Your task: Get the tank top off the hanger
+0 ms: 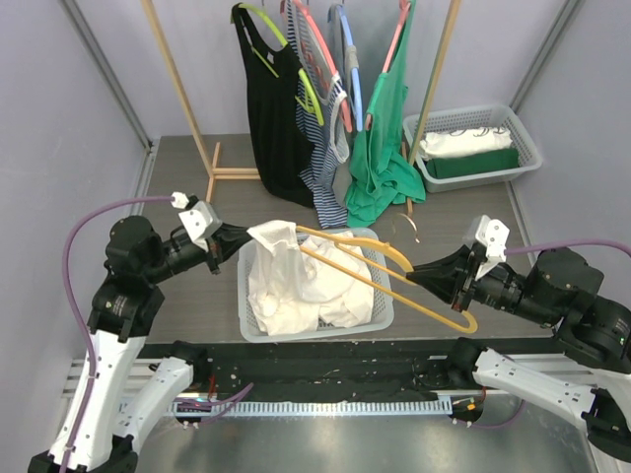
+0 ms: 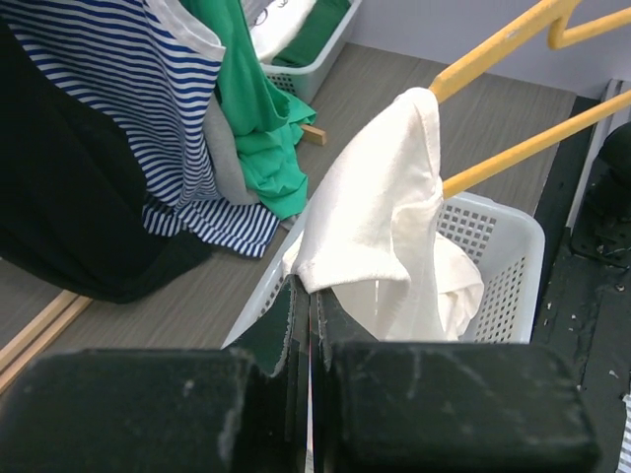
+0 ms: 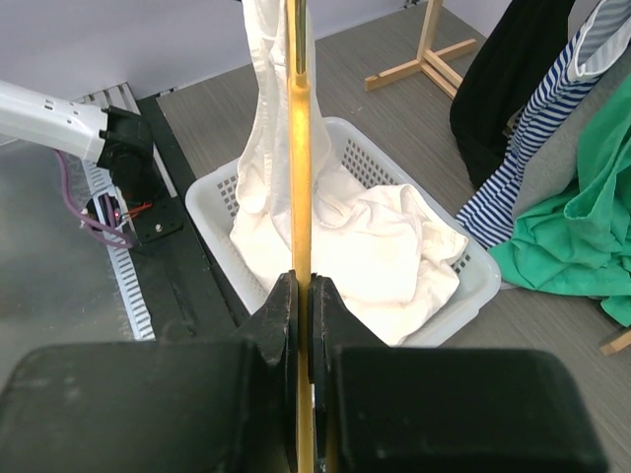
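Note:
A white tank top hangs over the left end of a yellow hanger, and its lower part trails into the white basket. My left gripper is shut on the top's near edge. In the left wrist view the hem of the tank top sits pinched at the tips of my left gripper, below the hanger. My right gripper is shut on the hanger's upper arm. The right wrist view shows that gripper clamped on the hanger, with the tank top at the arm's far end.
More white cloth lies in the basket under the hanger. Behind it a wooden rack holds a black garment, a striped one and a green one. A second basket with folded clothes stands at the back right.

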Action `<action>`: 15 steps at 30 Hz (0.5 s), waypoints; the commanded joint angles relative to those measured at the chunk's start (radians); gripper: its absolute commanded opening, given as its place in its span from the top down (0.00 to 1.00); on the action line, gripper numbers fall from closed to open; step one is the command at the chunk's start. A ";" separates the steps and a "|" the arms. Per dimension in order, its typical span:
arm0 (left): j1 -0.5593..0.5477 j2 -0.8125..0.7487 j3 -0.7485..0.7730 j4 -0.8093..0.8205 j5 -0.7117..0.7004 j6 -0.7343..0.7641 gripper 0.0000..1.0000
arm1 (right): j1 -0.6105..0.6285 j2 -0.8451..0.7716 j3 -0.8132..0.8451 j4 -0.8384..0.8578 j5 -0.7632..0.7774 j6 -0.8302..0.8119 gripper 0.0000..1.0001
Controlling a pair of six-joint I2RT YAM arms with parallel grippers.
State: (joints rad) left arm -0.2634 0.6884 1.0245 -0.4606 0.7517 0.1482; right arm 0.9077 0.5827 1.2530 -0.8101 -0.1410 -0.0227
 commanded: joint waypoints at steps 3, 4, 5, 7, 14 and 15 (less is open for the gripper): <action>0.007 -0.035 -0.038 0.026 -0.054 -0.018 1.00 | -0.001 -0.018 0.098 -0.037 0.040 0.021 0.99; 0.007 -0.036 -0.047 0.027 -0.057 -0.025 1.00 | -0.001 -0.023 0.106 -0.046 0.049 0.021 0.99; 0.007 -0.038 -0.050 0.030 -0.061 -0.029 1.00 | -0.001 -0.026 0.123 -0.055 0.063 0.021 0.99; 0.009 -0.039 -0.060 0.040 -0.095 -0.044 1.00 | -0.001 -0.037 0.141 -0.084 0.080 0.021 0.99; 0.020 -0.043 -0.080 0.082 -0.192 -0.122 1.00 | -0.001 -0.072 0.210 -0.142 0.170 0.021 0.99; 0.021 -0.043 -0.081 0.083 -0.192 -0.127 1.00 | 0.000 -0.075 0.217 -0.153 0.184 0.021 0.99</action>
State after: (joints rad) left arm -0.2512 0.6506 0.9447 -0.4526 0.6147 0.0708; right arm 0.9077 0.5247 1.4139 -0.9619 -0.0406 -0.0147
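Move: The left fingers are already shut on the tank top's strap, the basket's middle about 13 cm to the right, 2 cm ahead and some 30 cm below; the hanger's far end, still in the cloth, lies about 7 cm to the right, level ahead and a touch higher. From the right hand, which grips the hanger, that end is some 25 cm left and 9 cm ahead at its own height, the basket about 19 cm left, 10 cm ahead and 32 cm below. The right hand keeps its pinch on the yellow hanger and draws it away from the left hand, slowly at first and then faster, about 5 cm to the right while rising some 3 cm and easing slightly back, to pull the hanger's end out of the cloth. Against it the left hand keeps the tank top pinched, sinks 2 to 3 cm toward the basket while drifting a little forward and left, and turns about 10 degrees counter-clockwise. ##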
